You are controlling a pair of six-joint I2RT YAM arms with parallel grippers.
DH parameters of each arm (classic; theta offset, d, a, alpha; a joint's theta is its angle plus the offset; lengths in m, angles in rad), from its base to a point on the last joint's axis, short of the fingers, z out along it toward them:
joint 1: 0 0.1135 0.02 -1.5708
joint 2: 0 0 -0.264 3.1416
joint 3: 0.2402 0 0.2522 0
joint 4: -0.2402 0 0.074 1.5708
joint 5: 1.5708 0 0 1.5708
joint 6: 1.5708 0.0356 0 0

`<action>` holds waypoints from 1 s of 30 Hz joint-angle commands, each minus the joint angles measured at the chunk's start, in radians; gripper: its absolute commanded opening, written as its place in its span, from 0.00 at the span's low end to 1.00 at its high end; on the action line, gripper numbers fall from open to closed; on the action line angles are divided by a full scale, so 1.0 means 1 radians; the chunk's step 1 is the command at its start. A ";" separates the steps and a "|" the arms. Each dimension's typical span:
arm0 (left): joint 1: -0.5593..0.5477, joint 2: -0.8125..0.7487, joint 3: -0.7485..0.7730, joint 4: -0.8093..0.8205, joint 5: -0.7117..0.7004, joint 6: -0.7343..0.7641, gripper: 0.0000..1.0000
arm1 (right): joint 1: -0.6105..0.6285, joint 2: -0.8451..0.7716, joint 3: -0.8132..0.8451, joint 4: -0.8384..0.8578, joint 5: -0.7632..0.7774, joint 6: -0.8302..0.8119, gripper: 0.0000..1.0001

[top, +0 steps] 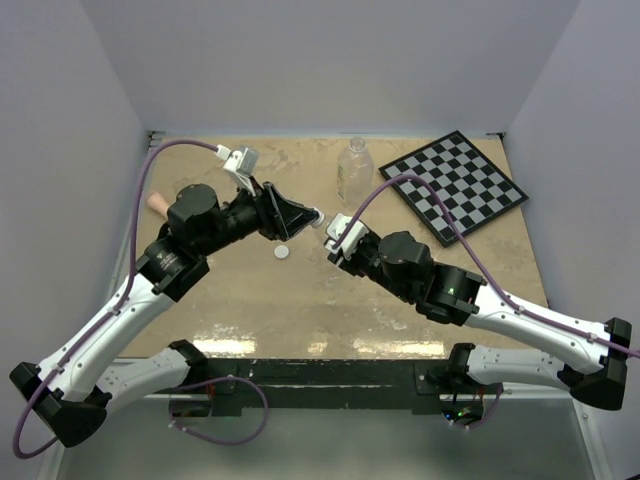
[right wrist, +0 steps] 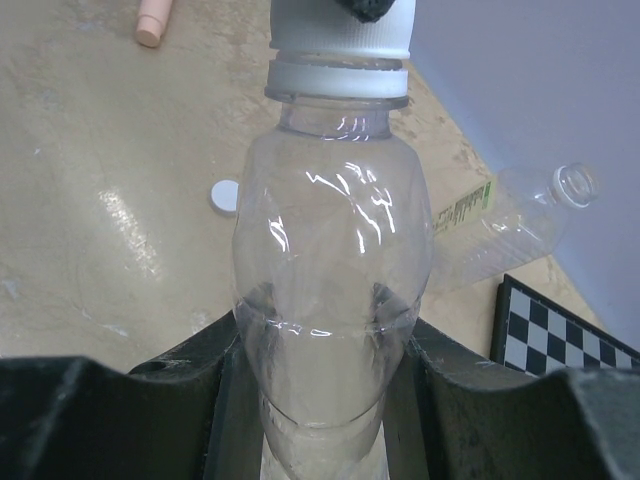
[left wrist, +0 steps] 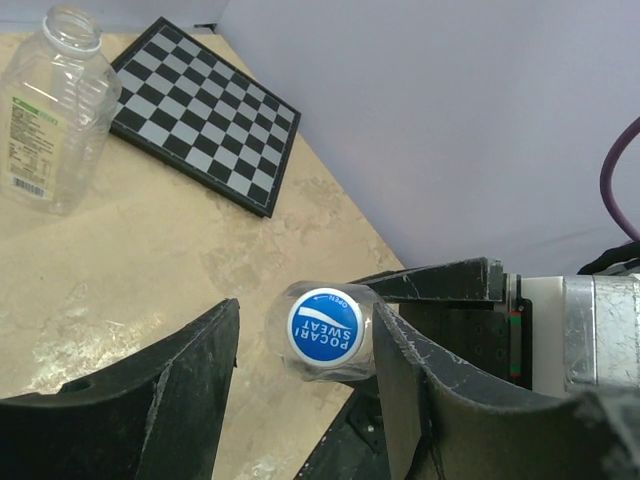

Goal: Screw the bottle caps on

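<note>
My right gripper (top: pixel 333 232) is shut on the small clear bottle (right wrist: pixel 330 290), held level above the table, neck toward the left arm. The blue cap (left wrist: pixel 325 328) sits on its mouth; its ribbed side shows in the right wrist view (right wrist: pixel 340 35). My left gripper (left wrist: pixel 305 335) is open around the cap: one finger touches its side, the other stands apart. The white cap (top: pixel 282 252) lies on the table below both grippers. The large clear bottle (top: pixel 353 170) stands uncapped at the back.
A black-and-white checkerboard (top: pixel 455 185) lies at the back right, beside the large bottle. A pink stick (top: pixel 157 202) lies at the far left, behind the left arm. The walls close in on both sides.
</note>
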 commanded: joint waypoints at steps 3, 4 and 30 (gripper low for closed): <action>-0.003 0.007 0.048 0.033 0.079 -0.073 0.60 | 0.001 -0.004 0.015 0.050 0.032 0.016 0.00; -0.002 0.007 0.048 0.033 0.076 -0.073 0.60 | 0.000 -0.002 0.015 0.050 0.035 0.016 0.00; -0.002 -0.030 0.014 0.200 0.244 0.157 0.00 | 0.000 -0.114 -0.023 0.045 -0.275 -0.010 0.00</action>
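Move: The blue-topped cap on the bottle in my right hand lies just off my open left fingertips, about 2 cm to the right, level ahead and some 1 cm lower. Below, from my left hand, the loose white cap is on the table roughly 3 cm ahead and 7 cm left, and the big empty bottle stands about 20 cm ahead and 11 cm right. From my right hand the blue-topped cap is about 4 cm ahead, 4 cm left and 7 cm up. I ease my left hand rightward a little over 1 cm so its fingers straddle the blue-topped cap, tilting only slightly, then close them until they pinch its rim from both sides. My right hand keeps its grip and holds the bottle nearly still; right at the end both hands begin drifting back and slightly up together, my left starting to turn clockwise. ##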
